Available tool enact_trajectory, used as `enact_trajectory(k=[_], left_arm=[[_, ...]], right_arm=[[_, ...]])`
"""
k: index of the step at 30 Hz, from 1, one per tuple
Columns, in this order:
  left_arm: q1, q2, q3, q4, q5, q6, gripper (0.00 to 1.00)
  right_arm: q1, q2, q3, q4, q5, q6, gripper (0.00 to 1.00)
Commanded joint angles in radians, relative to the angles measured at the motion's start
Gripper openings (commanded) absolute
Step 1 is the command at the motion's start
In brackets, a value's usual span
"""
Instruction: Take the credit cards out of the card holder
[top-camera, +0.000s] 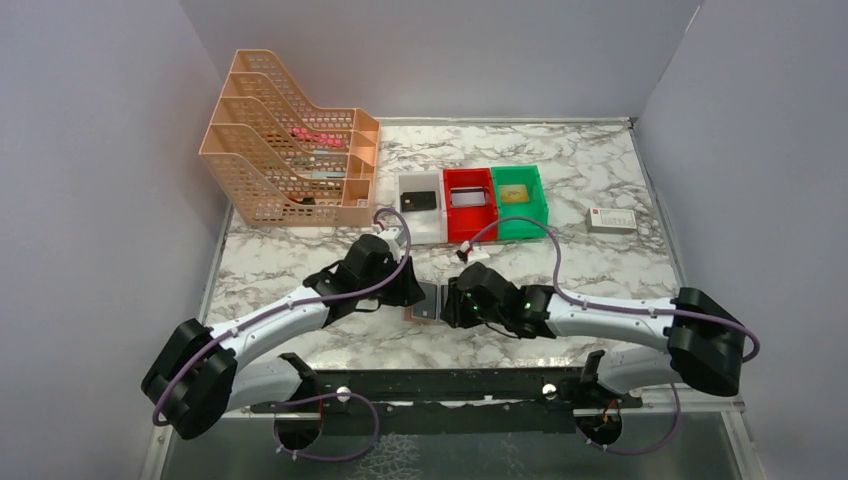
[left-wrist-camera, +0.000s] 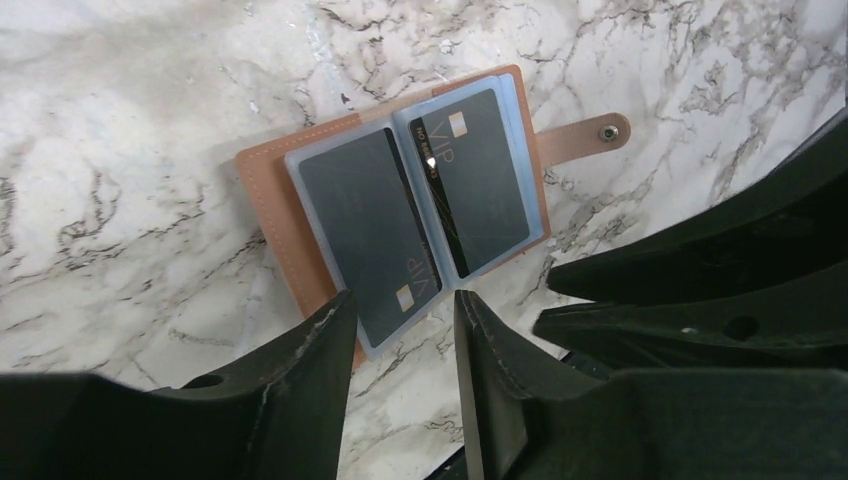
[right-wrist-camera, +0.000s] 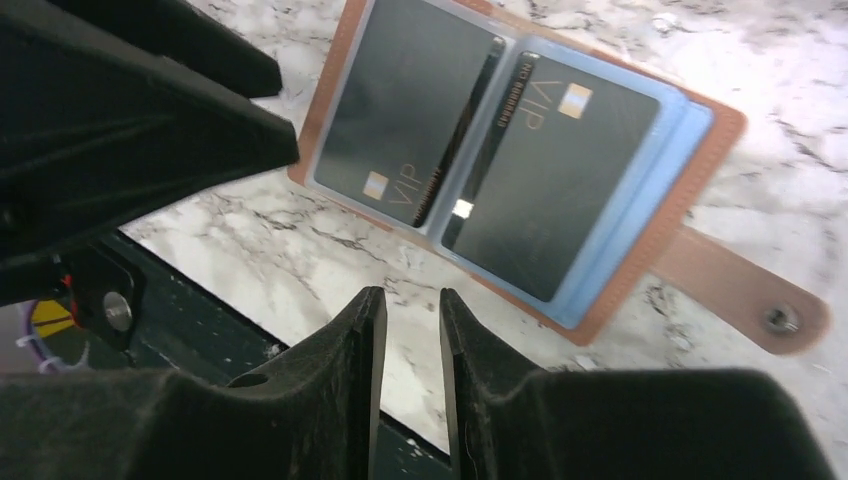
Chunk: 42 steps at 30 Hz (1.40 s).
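The tan card holder (top-camera: 426, 300) lies spread open on the marble, between my two grippers. In the left wrist view its leather back (left-wrist-camera: 265, 185) frames pale blue sleeves that hold two black credit cards (left-wrist-camera: 365, 230) (left-wrist-camera: 480, 180), and the snap tab (left-wrist-camera: 590, 135) points away. My left gripper (left-wrist-camera: 400, 305) is open, hovering over the near corner of the left sleeve and gripping nothing. The right wrist view shows the same holder (right-wrist-camera: 735, 285) and cards (right-wrist-camera: 410, 110) (right-wrist-camera: 550, 180). My right gripper (right-wrist-camera: 410, 297) stands just short of the holder, open by a narrow gap with only marble between its fingers.
Behind the holder stand a white bin (top-camera: 420, 222) with a dark card in it, a red bin (top-camera: 468, 225) and a green bin (top-camera: 520, 225). An orange file rack (top-camera: 290, 150) fills the back left. A small white box (top-camera: 611, 220) lies at right. The table's dark front rail (top-camera: 440, 385) is close.
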<state>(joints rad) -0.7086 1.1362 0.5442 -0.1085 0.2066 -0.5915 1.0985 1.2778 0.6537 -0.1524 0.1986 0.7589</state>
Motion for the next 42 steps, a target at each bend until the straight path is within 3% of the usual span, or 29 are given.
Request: enact_trajectory(k=[1,6,16,24,31,42], left_arm=[[-0.015,0.049,0.036,0.059,0.063,0.019,0.41],[-0.023,0.112,0.039,0.059,0.081,0.032,0.33],[-0.030,0.181,0.019,0.055,0.050,0.053,0.29],[-0.035,0.181,-0.004,0.016,-0.041,0.046,0.34],[-0.043,0.227,-0.001,0.023,-0.023,0.060,0.36],[-0.078,0.258,-0.001,0.032,-0.054,0.053,0.08]], right_arm=[[-0.035,0.111,0.055,0.081,-0.101,0.063,0.32],[-0.101,0.207,0.049,0.179,-0.189,0.104,0.32],[-0.169,0.254,0.035,0.257,-0.268,0.095,0.33],[-0.172,0.335,0.047,0.201,-0.231,0.143,0.33],[-0.172,0.354,0.038,0.206,-0.238,0.165,0.33],[-0.172,0.282,0.099,0.126,-0.235,0.099,0.33]])
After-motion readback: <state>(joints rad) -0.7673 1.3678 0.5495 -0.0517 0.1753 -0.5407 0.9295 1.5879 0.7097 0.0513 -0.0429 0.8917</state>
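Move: The black card in the left pocket of the open card holder has its middle about 2 cm ahead of the left gripper, 2 cm to its right and 6 cm below. The black card in the right pocket lies level with it, some 6 cm farther right. The white tray stands roughly 20 cm beyond the left card. From the right gripper, the left card is about 6 cm ahead, 4 cm left and 5 cm down. Sink the left gripper about 6 cm onto the outer edge of the left pocket, near half, easing back slightly, and close its fingers there to pinch the edge. Meanwhile bring the right gripper down about 5 cm, forward and left onto the spine side of the same card, tipping it some 15 degrees steeper, then hold it there with its fingers still partly open. ##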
